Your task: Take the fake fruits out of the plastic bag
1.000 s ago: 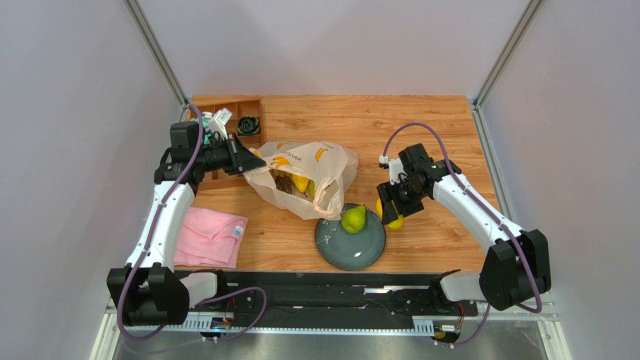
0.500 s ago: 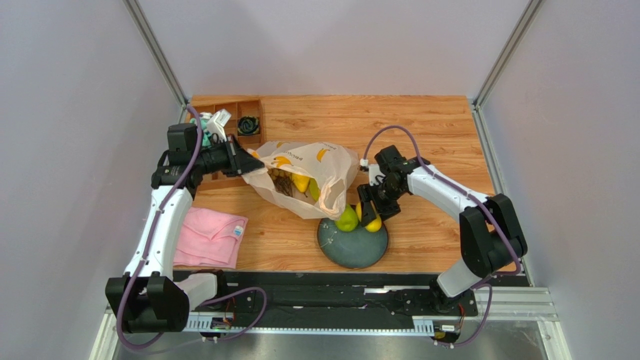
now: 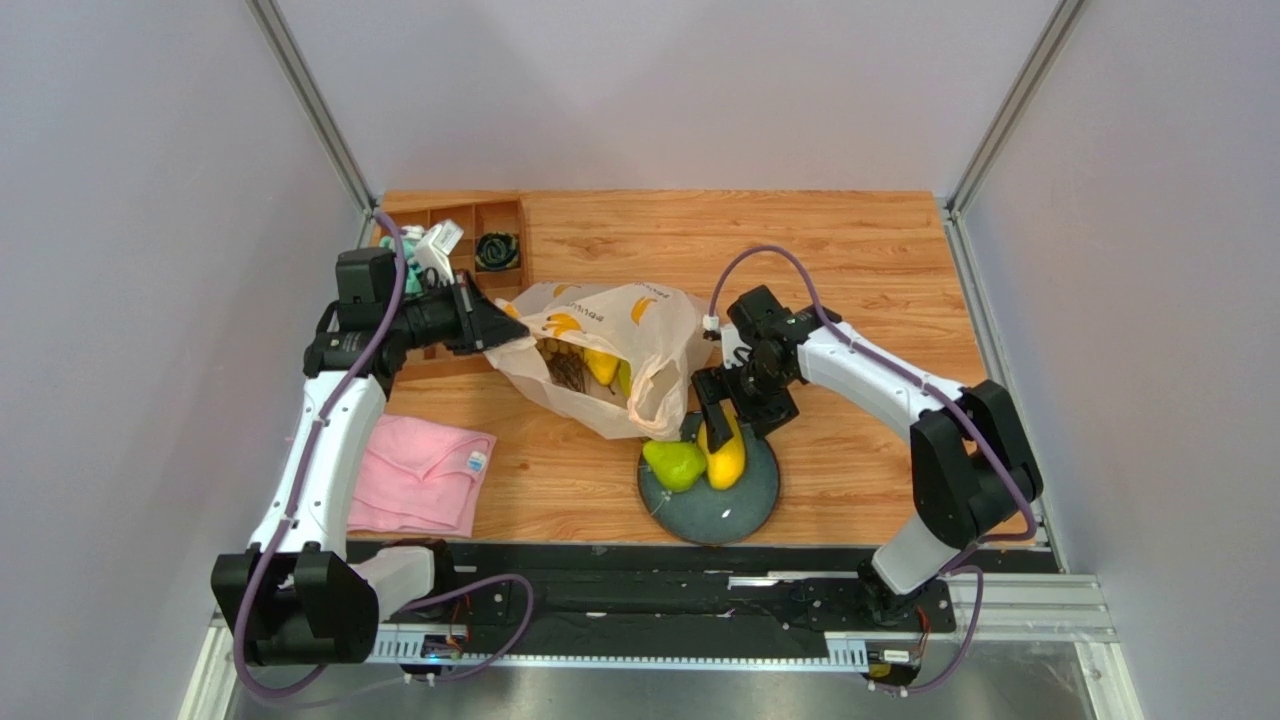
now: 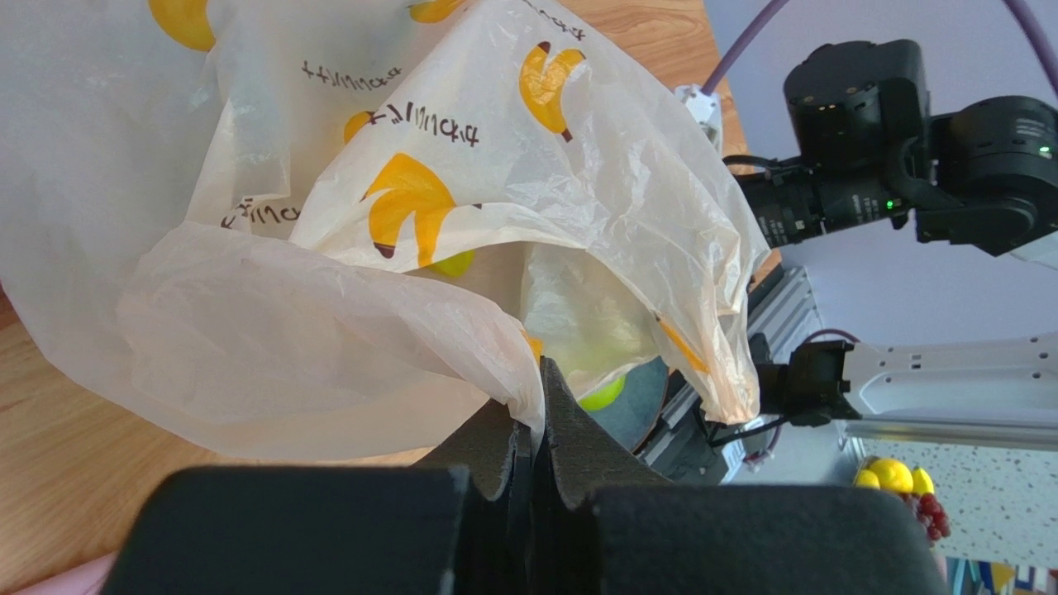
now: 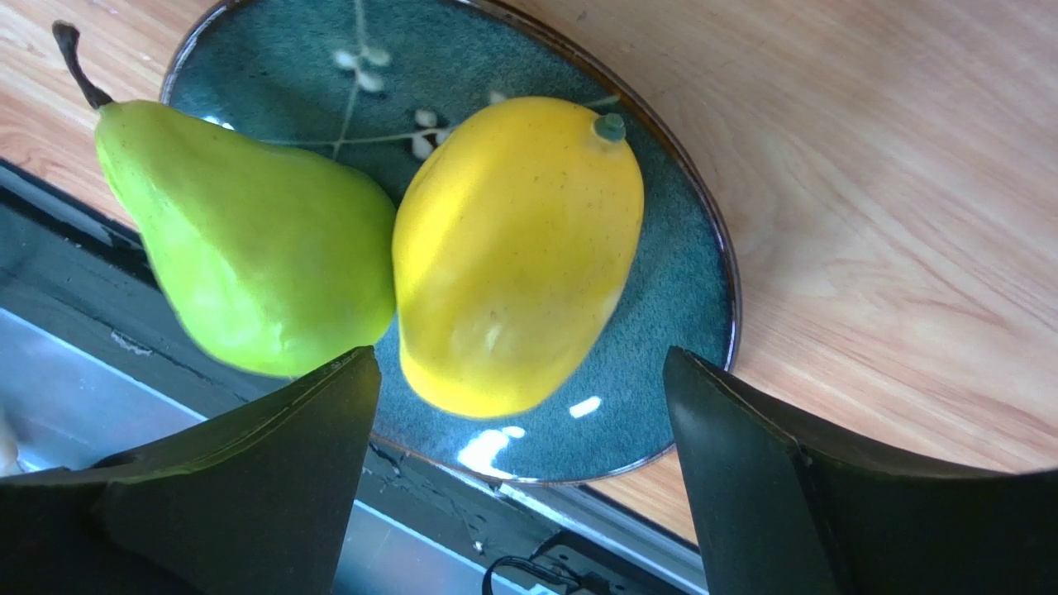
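Observation:
The plastic bag lies at mid table, mouth facing the plate. My left gripper is shut on the bag's left edge and holds it up; the left wrist view shows the pinched film and the bag. A yellow fruit and dark grapes show inside. The green pear and yellow mango lie side by side on the dark blue plate. My right gripper is open just above them. The right wrist view shows the pear, the mango and the plate between the spread fingers.
A folded pink cloth lies at the front left. A wooden divided tray with a rolled sock stands at the back left. The plate sits close to the table's near edge and black rail.
My right gripper brought the mango leftward from beside the plate, set it on the plate and opened. The pear shifted left and now lies on its side. The left arm held still.

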Controlling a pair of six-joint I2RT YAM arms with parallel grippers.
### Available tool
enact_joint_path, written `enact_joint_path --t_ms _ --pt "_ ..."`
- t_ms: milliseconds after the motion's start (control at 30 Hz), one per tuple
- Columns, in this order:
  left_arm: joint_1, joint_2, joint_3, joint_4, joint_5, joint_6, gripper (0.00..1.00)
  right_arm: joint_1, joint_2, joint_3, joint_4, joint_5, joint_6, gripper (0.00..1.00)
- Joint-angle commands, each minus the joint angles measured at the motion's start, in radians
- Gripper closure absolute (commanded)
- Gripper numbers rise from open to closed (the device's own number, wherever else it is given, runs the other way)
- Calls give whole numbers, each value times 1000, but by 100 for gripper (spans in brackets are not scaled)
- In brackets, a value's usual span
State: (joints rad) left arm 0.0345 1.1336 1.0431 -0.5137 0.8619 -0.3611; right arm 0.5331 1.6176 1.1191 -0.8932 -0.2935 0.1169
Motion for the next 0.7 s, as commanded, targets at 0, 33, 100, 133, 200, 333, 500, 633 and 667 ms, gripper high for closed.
enact_joint_path --t_ms 0,33,100,133,200,333,500,633,667 --pt "2 -3 -2 20 26 13 100 -2 -111 134 -108 30 -90 14" --pt "1 -3 -3 20 32 10 100 -2 -129 222 -153 30 -111 15" --pt "1 -3 -2 20 45 8 100 -2 -165 325 -184 -1 -170 18" --pt "2 -1 -3 23 48 8 100 -2 -174 422 -149 7 -166 18" --pt "1 -1 -11 32 54 2 100 13 -191 482 -58 -19 -160 19" --pt "1 -5 -25 99 98 -39 100 140 -75 625 34 -71 -259 32" --pt "1 -6 26 93 137 -39 100 290 62 719 -1 -124 -375 48" --pt "1 -34 37 63 140 -29 100 301 191 763 -5 -70 -362 59" --pt "1 -52 35 55 140 -27 100 303 224 783 -19 -64 -361 61"
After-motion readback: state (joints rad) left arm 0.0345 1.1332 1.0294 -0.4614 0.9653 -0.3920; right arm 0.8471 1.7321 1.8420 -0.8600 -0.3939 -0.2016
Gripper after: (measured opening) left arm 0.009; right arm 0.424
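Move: The yellow pear inside the bag lies about 18 cm to the right hand's left and 9 cm ahead, some 2 cm lower; the brown twigs are roughly 5 cm farther left, level with that pear. Just released, the yellow mango is about 2 cm behind the right hand, 2 cm left and 3 cm below; on the same plate the green pear sits 4 cm back and 8 cm left. From the left hand, the yellow pear is some 10 cm to the right, 1 cm ahead and 20 cm down. Up and left in a fast arc, the right hand leaves the mango, climbing about 26 cm and swinging a little forward, then sinks some 7 cm to end above the bag's mouth, about 18 cm farther left. On the way it tilts so the fingers swing forward and left, turns counter-clockwise and half closes. The left hand keeps its pinch on the bag's rim, easing slightly up, right and back. ##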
